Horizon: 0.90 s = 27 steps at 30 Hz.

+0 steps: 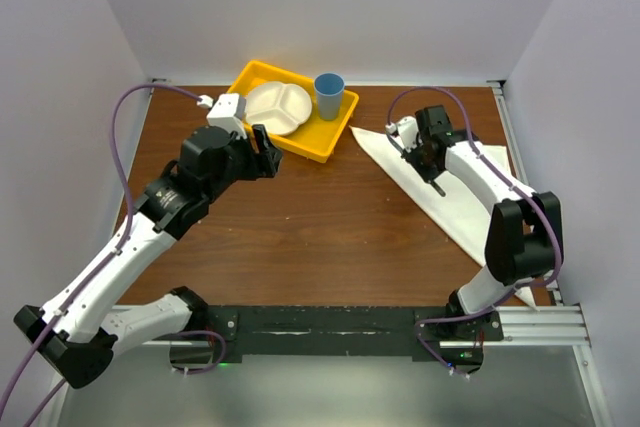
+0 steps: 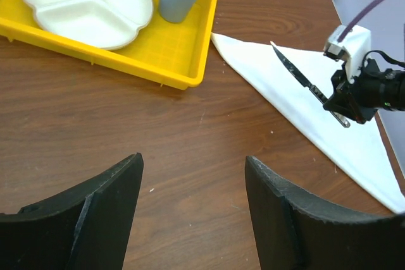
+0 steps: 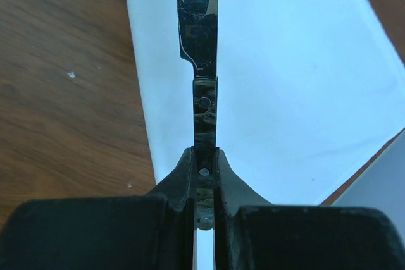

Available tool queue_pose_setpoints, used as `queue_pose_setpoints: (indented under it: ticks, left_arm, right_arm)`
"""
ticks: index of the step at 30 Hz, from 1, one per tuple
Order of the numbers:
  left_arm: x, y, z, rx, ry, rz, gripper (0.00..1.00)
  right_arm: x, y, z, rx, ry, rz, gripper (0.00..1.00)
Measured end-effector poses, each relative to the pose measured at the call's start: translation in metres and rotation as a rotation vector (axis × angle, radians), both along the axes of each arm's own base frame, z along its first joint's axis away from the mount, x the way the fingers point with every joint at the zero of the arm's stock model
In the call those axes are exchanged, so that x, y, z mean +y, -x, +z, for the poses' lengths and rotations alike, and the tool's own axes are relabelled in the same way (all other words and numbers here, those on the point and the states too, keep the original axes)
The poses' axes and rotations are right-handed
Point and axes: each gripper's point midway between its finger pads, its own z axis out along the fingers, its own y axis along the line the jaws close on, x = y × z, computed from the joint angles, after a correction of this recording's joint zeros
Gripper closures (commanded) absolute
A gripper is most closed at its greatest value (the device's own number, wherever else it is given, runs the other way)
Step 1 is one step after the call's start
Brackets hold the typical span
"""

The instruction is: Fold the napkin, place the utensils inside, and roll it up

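Note:
The white napkin (image 1: 455, 202) lies folded into a long triangle on the right side of the table, and shows as well in the left wrist view (image 2: 297, 109) and under the right wrist camera (image 3: 297, 74). My right gripper (image 1: 431, 161) hangs over it, shut on the dark handle of the knife (image 3: 197, 42). The silver blade (image 2: 292, 69) points toward the napkin's far corner. My left gripper (image 1: 266, 159) is open over bare wood near the yellow tray, and its fingers (image 2: 107, 200) hold nothing.
A yellow tray (image 1: 303, 143) at the back holds a white divided plate (image 1: 277, 107) and a blue cup (image 1: 328, 95). The tray (image 2: 190, 61) sits close to the napkin's far corner. White walls enclose the table on the left, back and right.

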Motion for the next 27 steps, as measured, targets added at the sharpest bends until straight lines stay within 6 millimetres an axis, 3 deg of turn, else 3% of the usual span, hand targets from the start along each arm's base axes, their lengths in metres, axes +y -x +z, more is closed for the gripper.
queue_pose_setpoints:
  ticks: [4,11,19,27]
  left_arm:
    - [-0.009,0.0,-0.01,0.007,-0.005,-0.049,0.3]
    - [-0.019,0.003,-0.018,0.0,-0.007,-0.114,0.3]
    - [-0.046,0.021,-0.018,-0.038,-0.056,-0.217,0.28]
    - [-0.049,0.026,-0.018,-0.077,-0.124,-0.22,0.28]
  right_arm:
    - [-0.019,0.013,-0.021,0.068,0.054,-0.023,1.0]
    - [-0.039,0.036,-0.032,0.137,0.125,-0.025,1.0]
    - [-0.05,0.062,-0.047,0.225,0.14,-0.048,1.0]
    - [-0.052,0.071,-0.064,0.278,0.134,-0.072,1.0]
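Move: The right hand holds the knife by its handle over the napkin. The stretch of the folded diagonal edge it is going to lies about 8 cm back, 5 cm to its right and 10 cm below. The napkin's pointed left tip is some 14 cm ahead and 19 cm left; the yellow tray's middle is roughly 19 cm ahead and 37 cm left. From the left hand, that edge stretch is about level, 42 cm right and 30 cm below. Back, down and to the right, about 11 cm in all, the right hand carries the knife towards the napkin's folded edge, slowing as its fingers tip some 15 degrees further downward; the grip stays shut on the handle. The open, empty left hand drifts about 5 cm right over bare table, sinking slightly, then easing back, and turns a little clockwise. ##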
